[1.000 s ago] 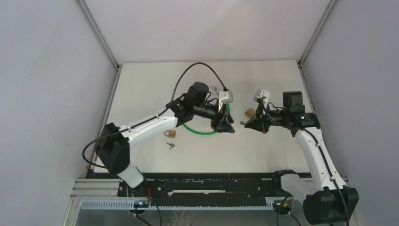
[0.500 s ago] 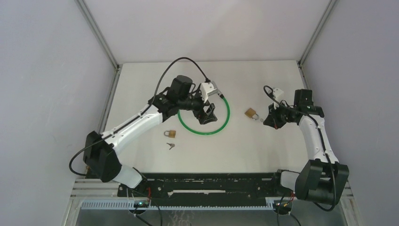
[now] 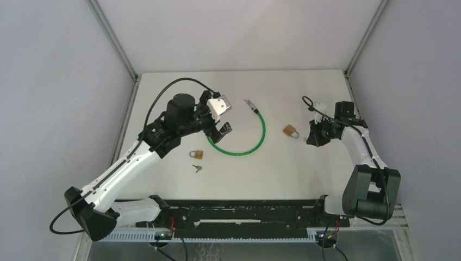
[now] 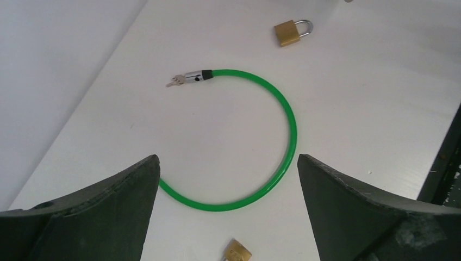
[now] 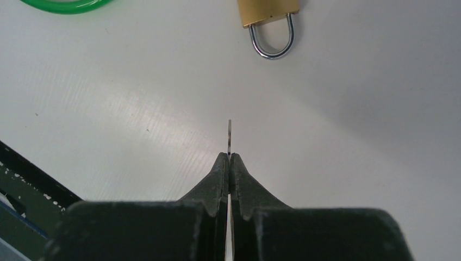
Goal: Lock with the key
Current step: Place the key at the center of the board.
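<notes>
A green cable lock [image 3: 263, 135] lies in an open curve mid-table, its metal end [image 4: 190, 78] free. My left gripper [image 3: 223, 129] hangs open above the cable's left part [image 4: 293, 125], holding nothing; in the left wrist view the gripper [image 4: 228, 163] has wide-apart jaws. A brass padlock [image 3: 290, 130] lies to the right. My right gripper [image 3: 312, 138] is just right of it, shut on the key [image 5: 229, 136], a thin blade seen edge-on that pokes from the gripper [image 5: 229, 157] toward the padlock [image 5: 268, 16].
A second small brass padlock [image 3: 197, 154] and a loose key [image 3: 197, 168] lie left of the cable, near the left arm; that padlock [image 4: 239, 253] shows under the left jaws. A black rail [image 3: 244, 212] runs along the near edge. Grey walls enclose the table.
The left gripper opened wider and drew back to the left. The right arm swung right with the key, away from the cable, ending beside the right padlock.
</notes>
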Available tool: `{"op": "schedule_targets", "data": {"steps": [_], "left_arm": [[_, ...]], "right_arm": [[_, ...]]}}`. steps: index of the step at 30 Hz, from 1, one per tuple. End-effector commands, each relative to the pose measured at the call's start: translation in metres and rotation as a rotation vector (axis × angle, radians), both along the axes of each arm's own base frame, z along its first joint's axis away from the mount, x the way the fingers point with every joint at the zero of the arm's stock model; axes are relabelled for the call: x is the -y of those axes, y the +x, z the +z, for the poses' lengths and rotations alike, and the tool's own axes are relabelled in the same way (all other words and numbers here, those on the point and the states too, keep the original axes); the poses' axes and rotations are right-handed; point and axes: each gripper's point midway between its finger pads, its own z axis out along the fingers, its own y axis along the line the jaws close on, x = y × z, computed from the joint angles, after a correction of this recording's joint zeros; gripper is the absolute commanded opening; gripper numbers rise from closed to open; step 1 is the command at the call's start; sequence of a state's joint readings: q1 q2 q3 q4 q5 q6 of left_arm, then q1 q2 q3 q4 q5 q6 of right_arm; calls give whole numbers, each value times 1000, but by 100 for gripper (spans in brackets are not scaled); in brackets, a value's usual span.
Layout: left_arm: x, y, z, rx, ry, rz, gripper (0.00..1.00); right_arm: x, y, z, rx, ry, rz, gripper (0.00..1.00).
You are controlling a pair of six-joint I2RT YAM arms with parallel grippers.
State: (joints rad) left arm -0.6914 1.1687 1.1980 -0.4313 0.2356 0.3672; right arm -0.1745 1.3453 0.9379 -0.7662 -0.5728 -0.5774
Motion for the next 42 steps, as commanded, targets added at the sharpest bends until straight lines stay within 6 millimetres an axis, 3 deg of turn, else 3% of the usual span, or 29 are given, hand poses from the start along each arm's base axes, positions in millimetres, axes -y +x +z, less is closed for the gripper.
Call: {"op": "schedule_targets", "data": {"steps": [1, 11, 26, 29, 36, 42], "left_arm": [[-19, 4, 4, 69, 20, 70, 100], [-35, 10, -7, 104, 62, 138, 100], [-37, 11, -19, 102, 85, 138, 100], [-39, 15, -22, 88, 88, 166, 100], [-41, 19, -29, 41, 73, 193, 100], [-51, 24, -39, 13, 83, 235, 100]], "right_arm": [[4, 9, -8, 8, -35, -47, 0], [5, 5, -32, -82, -29, -55, 0], [-27, 6, -66, -237, -105, 32, 6], [-30, 5, -72, -255, -125, 39, 16], [-27, 11, -66, -232, -154, 25, 50], [-32, 33, -26, -86, -157, 15, 63]]}}
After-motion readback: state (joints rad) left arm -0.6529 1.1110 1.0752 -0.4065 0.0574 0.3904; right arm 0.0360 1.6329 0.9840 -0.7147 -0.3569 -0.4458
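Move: Pinched in my right fingers, the key is bound for a bare patch of board about 9 cm below that hand, 3 cm to its left and 1 cm nearer my base. The unattached padlock with its shackle towards me lies 7 cm ahead and 4 cm left of the right hand; the green cable's middle is some 25 cm left and 8 cm ahead. From my left hand, that patch is roughly 26 cm right, 1 cm back and 28 cm down. I lower my right hand about 8 cm towards the board, straight down at first and then also some 3 cm left, tipping the fingers steeper. Near the bottom I open them to a bit over half, let go of the key below the padlock's near side, and begin to rise, barely a centimetre. My empty left hand, still open, eases left, away from the key, sinking slightly. ##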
